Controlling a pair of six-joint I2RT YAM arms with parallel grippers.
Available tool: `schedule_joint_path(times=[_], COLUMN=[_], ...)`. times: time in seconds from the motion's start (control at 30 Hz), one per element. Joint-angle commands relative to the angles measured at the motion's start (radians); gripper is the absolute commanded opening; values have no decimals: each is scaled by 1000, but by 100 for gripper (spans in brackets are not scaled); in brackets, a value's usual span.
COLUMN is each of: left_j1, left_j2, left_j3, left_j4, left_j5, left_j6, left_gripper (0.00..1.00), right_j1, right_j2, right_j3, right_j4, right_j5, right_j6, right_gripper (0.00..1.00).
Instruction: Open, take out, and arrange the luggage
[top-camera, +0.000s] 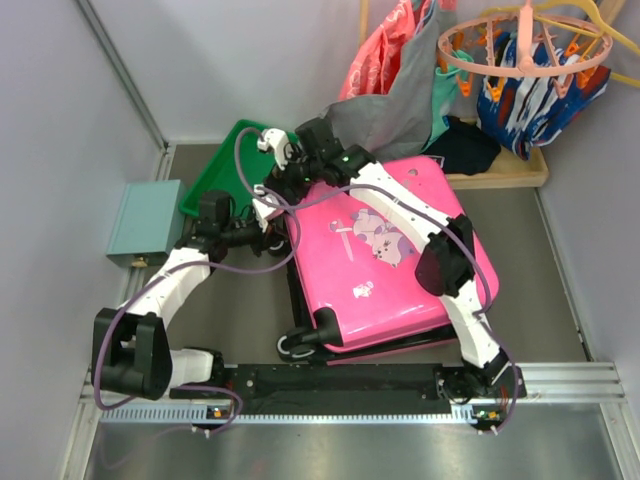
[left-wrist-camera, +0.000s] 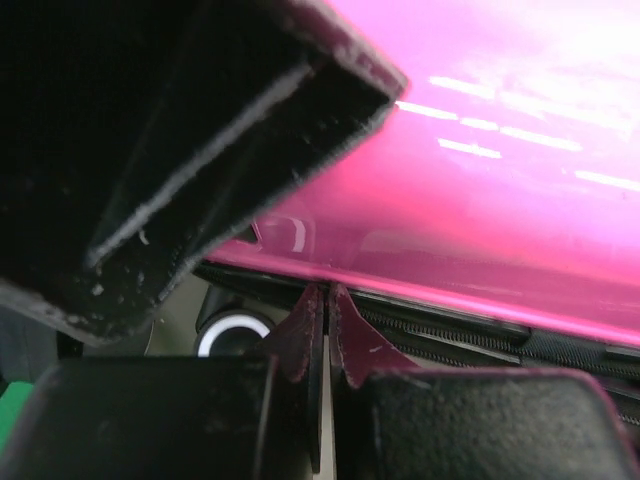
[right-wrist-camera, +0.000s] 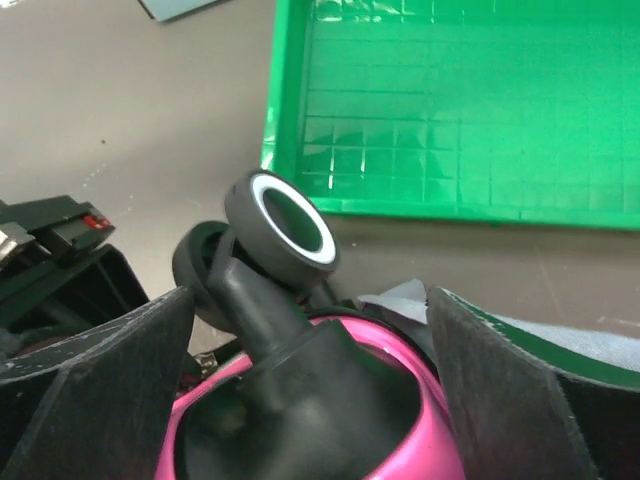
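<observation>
The hot-pink luggage (top-camera: 390, 250) lies flat in the middle of the floor, sticker side up, with its black wheels at the left end. My left gripper (top-camera: 268, 212) is at its left edge. In the left wrist view that gripper (left-wrist-camera: 326, 300) is shut, tips pressed to the black zip seam (left-wrist-camera: 450, 335) under the pink shell (left-wrist-camera: 480, 180), and nothing shows between the fingers. My right gripper (top-camera: 285, 160) is at the far left corner. It (right-wrist-camera: 310, 300) stands open, straddling the black wheel housing (right-wrist-camera: 320, 400) below a grey wheel (right-wrist-camera: 285, 225).
A green tray (top-camera: 215, 180) (right-wrist-camera: 450, 100) lies just beyond the luggage's left corner. A pale-teal box (top-camera: 145, 220) sits left of it by the wall. Clothes (top-camera: 400, 90) and a round peg hanger (top-camera: 520, 50) crowd the back right, above a wooden board (top-camera: 500, 175).
</observation>
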Motion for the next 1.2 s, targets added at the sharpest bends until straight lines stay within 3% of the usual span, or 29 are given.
schedule_joint_path(times=[0.0, 0.1, 0.13, 0.33, 0.4, 0.63, 0.87, 1.1, 1.17], left_j1=[-20, -18, -12, 51, 71, 171, 206, 207, 207], left_j2=[7, 6, 7, 9, 7, 18, 76, 179, 194], left_j3=[29, 28, 28, 31, 29, 40, 71, 127, 140], left_j4=[25, 36, 39, 57, 59, 96, 156, 277, 295], left_j5=[110, 108, 107, 88, 93, 136, 102, 45, 57], left_j6=[-16, -28, -37, -71, -75, -117, -127, -178, -180], left_gripper=[0, 0, 0, 0, 0, 0, 0, 0, 0], right_j1=[53, 59, 56, 59, 59, 61, 59, 65, 85], right_j2=[52, 57, 52, -55, -94, -206, -220, -279, -305], right_j3=[23, 25, 5, -124, -146, -260, -296, -400, -431], right_j4=[-77, -103, -100, -107, -136, -152, -181, -104, -60], right_j5=[-57, -86, -92, -175, -190, -224, -186, -170, -121], right_j6=[-148, -157, -159, -209, -229, -248, -252, -177, -148], right_gripper=[92, 63, 48, 9, 0, 0, 0, 0, 8])
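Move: The right hand, wide open, is astride the pink suitcase's far-left corner, its corner wheel some 3 cm to the left, 1 cm back and 2 cm below; the stretch of left shell edge it goes for is about 10 cm straight back. From the left hand, shut on the zipper slider at its fingertips, that wheel lies roughly 7 cm ahead, 6 cm left and 3 cm above, and the green bin about 13 cm ahead, 10 cm left and 12 cm below. The right hand draws back some 10 cm from the far-left corner along the suitcase's left edge, first easing slightly left and then right again, while its fingers shut fully on nothing in the first half and its wrist turns about 20 degrees counter-clockwise, to end with closed tips at the pink shell edge. The left hand keeps its pinch on the zipper slider and goes about 3 cm left, then some 4 cm forward along the seam, towards and in beneath the corner wheel. ##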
